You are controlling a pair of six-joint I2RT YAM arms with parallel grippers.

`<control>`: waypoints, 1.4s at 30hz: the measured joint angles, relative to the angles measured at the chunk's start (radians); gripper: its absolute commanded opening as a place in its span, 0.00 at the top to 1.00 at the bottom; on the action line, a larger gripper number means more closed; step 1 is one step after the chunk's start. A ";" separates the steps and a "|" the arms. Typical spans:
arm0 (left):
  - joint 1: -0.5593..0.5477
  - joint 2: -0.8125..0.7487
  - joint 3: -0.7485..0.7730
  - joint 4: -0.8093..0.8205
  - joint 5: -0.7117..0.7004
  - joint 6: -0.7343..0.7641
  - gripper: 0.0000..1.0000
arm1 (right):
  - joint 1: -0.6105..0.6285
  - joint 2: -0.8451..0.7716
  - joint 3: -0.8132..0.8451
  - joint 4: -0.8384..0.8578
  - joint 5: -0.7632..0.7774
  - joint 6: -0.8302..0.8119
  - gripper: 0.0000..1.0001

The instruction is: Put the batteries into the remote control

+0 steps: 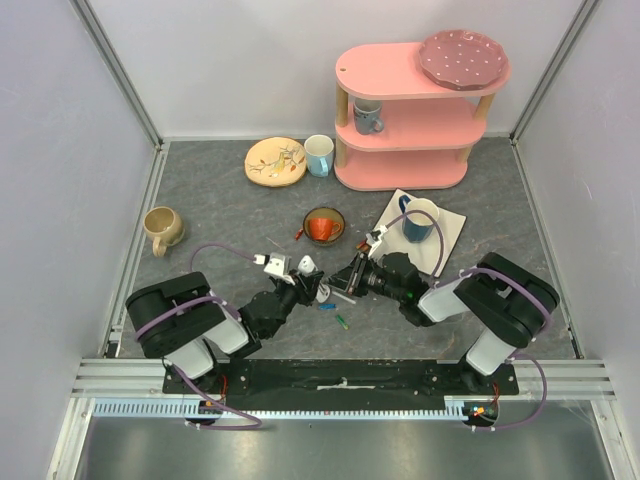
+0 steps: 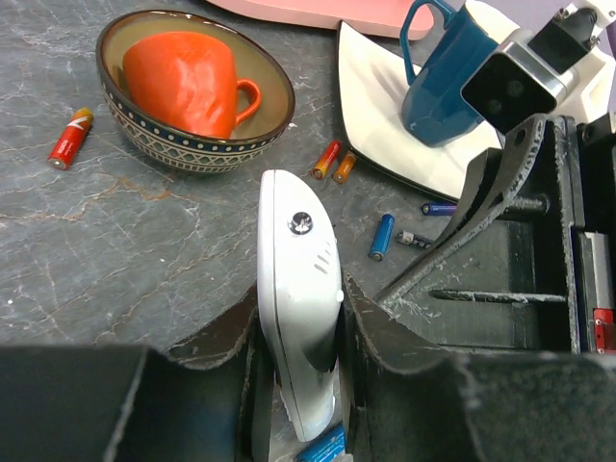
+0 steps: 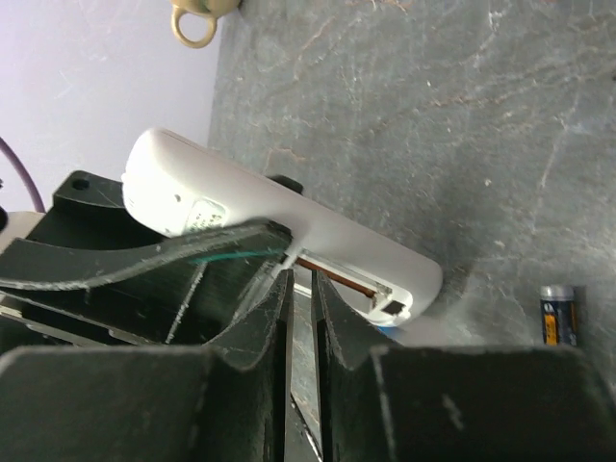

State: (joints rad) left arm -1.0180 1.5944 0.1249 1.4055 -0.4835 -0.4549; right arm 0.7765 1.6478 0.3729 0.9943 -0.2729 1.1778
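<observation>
My left gripper [image 1: 312,283] is shut on the white remote control [image 2: 298,289] and holds it on edge just above the table, with its jaws pressed on both sides [image 2: 300,337]. In the right wrist view the remote [image 3: 289,226] shows its open battery slot [image 3: 351,279]. My right gripper [image 3: 301,284] has its tips at that slot. Its jaws are almost closed and I see nothing between them. It is right of the remote in the top view [image 1: 345,280]. Loose batteries lie around: red [image 2: 70,137], two orange [image 2: 327,159], blue [image 2: 382,236], dark [image 2: 438,207], and one under the remote [image 2: 322,445].
A patterned bowl [image 1: 324,227] holding an orange cup stands just beyond the grippers. A blue mug [image 1: 420,218] sits on a white plate to the right. A tan mug [image 1: 163,228] is at the left. A plate [image 1: 275,160], a white mug [image 1: 319,154] and a pink shelf [image 1: 410,110] stand at the back.
</observation>
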 measured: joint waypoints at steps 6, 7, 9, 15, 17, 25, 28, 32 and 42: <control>-0.001 0.021 0.009 0.016 -0.004 0.000 0.98 | -0.010 0.018 0.015 0.029 -0.019 -0.001 0.79; -0.001 0.024 0.009 0.019 -0.006 0.000 0.98 | -0.012 0.019 0.015 0.029 -0.020 -0.001 0.78; -0.001 0.024 0.009 0.021 -0.012 0.000 0.98 | -0.016 0.019 0.015 0.030 -0.023 -0.002 0.73; -0.005 0.019 0.005 0.020 -0.066 0.000 0.98 | -0.042 -0.030 0.015 -0.028 -0.025 -0.043 0.59; -0.005 0.003 -0.004 0.012 -0.090 0.001 0.98 | -0.048 -0.099 0.018 -0.103 -0.020 -0.089 0.53; -0.005 -0.179 -0.055 -0.094 -0.167 0.010 0.98 | -0.050 -0.444 0.140 -0.571 0.110 -0.362 0.46; -0.005 -0.377 -0.032 -0.219 -0.176 -0.044 0.98 | -0.050 -0.517 0.161 -0.723 0.186 -0.447 0.45; 0.008 -0.620 0.080 -0.577 -0.146 -0.160 0.98 | -0.050 -0.550 0.155 -0.908 0.271 -0.505 0.41; 0.075 -1.101 0.110 -1.198 0.157 -0.287 0.98 | -0.016 -0.681 0.111 -1.139 0.384 -0.634 0.37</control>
State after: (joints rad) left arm -0.9428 0.4931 0.2348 0.2073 -0.3267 -0.7422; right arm 0.7609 0.9665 0.4843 -0.1452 0.1112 0.5442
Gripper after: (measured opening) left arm 0.333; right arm 0.608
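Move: The white battery cover, already off the remote, lies about 3 cm back and 3 cm right of the right hand point, some 4 cm below. The remote, still in the left fingers, is about 4 cm to the right hand's left; the black battery is some 2 cm ahead and 4 cm right, the near blue battery about 5 cm back and 1 cm left. From the left hand, the cover is roughly 4 cm back and 7 cm right. The cover is left behind as the right fingers open well and that hand climbs about 8 cm, then swings right over the table past the black battery and sinks again, ending some 12 cm to the right, fingers tipped down about 40 degrees. The left hand keeps its grip on the remote, slides it left low down, then lifts it steeply and draws it slightly back. ##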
